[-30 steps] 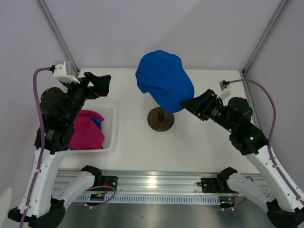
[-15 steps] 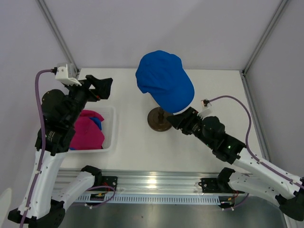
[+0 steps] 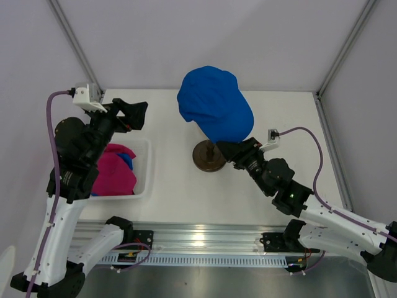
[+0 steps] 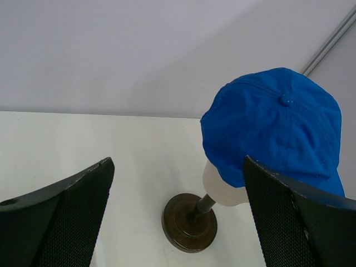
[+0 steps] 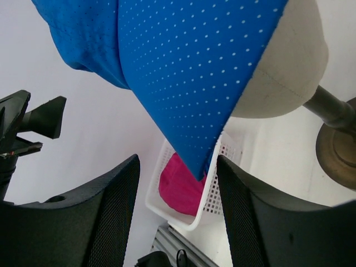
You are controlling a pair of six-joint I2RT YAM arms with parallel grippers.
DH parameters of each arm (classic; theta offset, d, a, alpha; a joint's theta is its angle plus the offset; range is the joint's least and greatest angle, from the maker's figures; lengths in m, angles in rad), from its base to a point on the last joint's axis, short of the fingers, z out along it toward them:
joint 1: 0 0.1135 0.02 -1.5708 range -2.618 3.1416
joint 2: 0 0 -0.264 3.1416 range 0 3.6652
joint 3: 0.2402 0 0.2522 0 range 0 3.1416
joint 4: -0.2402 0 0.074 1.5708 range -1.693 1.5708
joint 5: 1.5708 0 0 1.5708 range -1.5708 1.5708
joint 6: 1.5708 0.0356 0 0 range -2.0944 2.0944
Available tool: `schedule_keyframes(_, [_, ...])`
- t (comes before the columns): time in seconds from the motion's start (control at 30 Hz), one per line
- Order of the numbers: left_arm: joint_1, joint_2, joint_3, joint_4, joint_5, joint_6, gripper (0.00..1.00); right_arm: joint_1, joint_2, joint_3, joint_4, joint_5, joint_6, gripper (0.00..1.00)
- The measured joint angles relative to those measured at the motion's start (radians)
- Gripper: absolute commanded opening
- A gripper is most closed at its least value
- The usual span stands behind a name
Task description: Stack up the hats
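A bright blue hat (image 3: 214, 102) sits on the cream mannequin head, its brim pointing toward the near right. My right gripper (image 3: 231, 149) is just under that brim, open. In the right wrist view the brim's tip (image 5: 194, 161) hangs in the gap between the two fingers (image 5: 94, 222), touching neither. A magenta hat (image 3: 113, 172) and part of another blue hat (image 3: 127, 158) lie in the white basket (image 3: 144, 180). My left gripper (image 3: 133, 112) hovers above the basket's far end, wide open and holding nothing. It faces the blue hat (image 4: 278, 119).
The mannequin head (image 4: 222, 186) stands on a thin pole over a dark round base (image 3: 209, 155) at mid table. The right arm's links stretch from the near right toward that base. A metal rail (image 3: 198, 239) runs along the near edge. White walls enclose the back and sides.
The right arm has swung from the right of the head leftward and nearer, bringing its gripper under the brim beside the stand. The left arm has barely shifted.
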State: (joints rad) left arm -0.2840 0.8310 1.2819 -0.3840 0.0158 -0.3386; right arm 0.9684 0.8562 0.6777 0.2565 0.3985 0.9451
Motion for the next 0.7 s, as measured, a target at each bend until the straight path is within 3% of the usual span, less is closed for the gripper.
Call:
schedule_keyframes(0.13, [0.0,0.006,-0.003,0.002,0.012,0.001,1.0,0.004,0.002,-0.01,0.019,0.042,-0.007,0.56])
schedule_keyframes(0.2, [0.0,0.012,-0.003,0.002,0.015,0.002,1.0,0.004,0.003,-0.01,0.031,0.05,-0.011,0.45])
schedule_keyframes(0.37, [0.0,0.025,-0.003,0.002,0.017,0.009,1.0,0.004,0.003,-0.01,0.07,0.057,-0.034,0.31])
schedule_keyframes(0.53, [0.0,0.032,-0.003,0.005,0.019,0.009,0.99,0.006,0.0,-0.01,0.109,0.048,-0.057,0.01])
schedule_keyframes(0.7, [0.0,0.032,-0.003,0.008,0.019,0.009,0.99,-0.006,-0.009,0.032,0.073,0.029,-0.025,0.0])
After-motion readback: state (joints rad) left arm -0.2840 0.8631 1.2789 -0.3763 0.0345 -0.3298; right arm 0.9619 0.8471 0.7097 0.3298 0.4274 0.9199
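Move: The right hand's open fingers are already at the front edge of the blue hat's brim, which lies about 1 cm ahead and 2 cm above, level sideways. The hat's crown sits roughly 10 cm ahead, 3 cm left and 8 cm above; the head under it is some 10 cm ahead, 3 cm left, at hand height. From the left hand, that brim edge is about 24 cm right, 4 cm back and 10 cm below. The right hand eases less than 1 cm forward and to its right to set its fingers about the brim's front edge, then shuts them from a bit over half open to nearly closed, pinching the thin brim between the tips. As they close it rises, fastest at the end, about 3.5 cm in all, tipping up some 5 degrees and carrying the brim up and slightly to the right against the hat's seat on the head. ##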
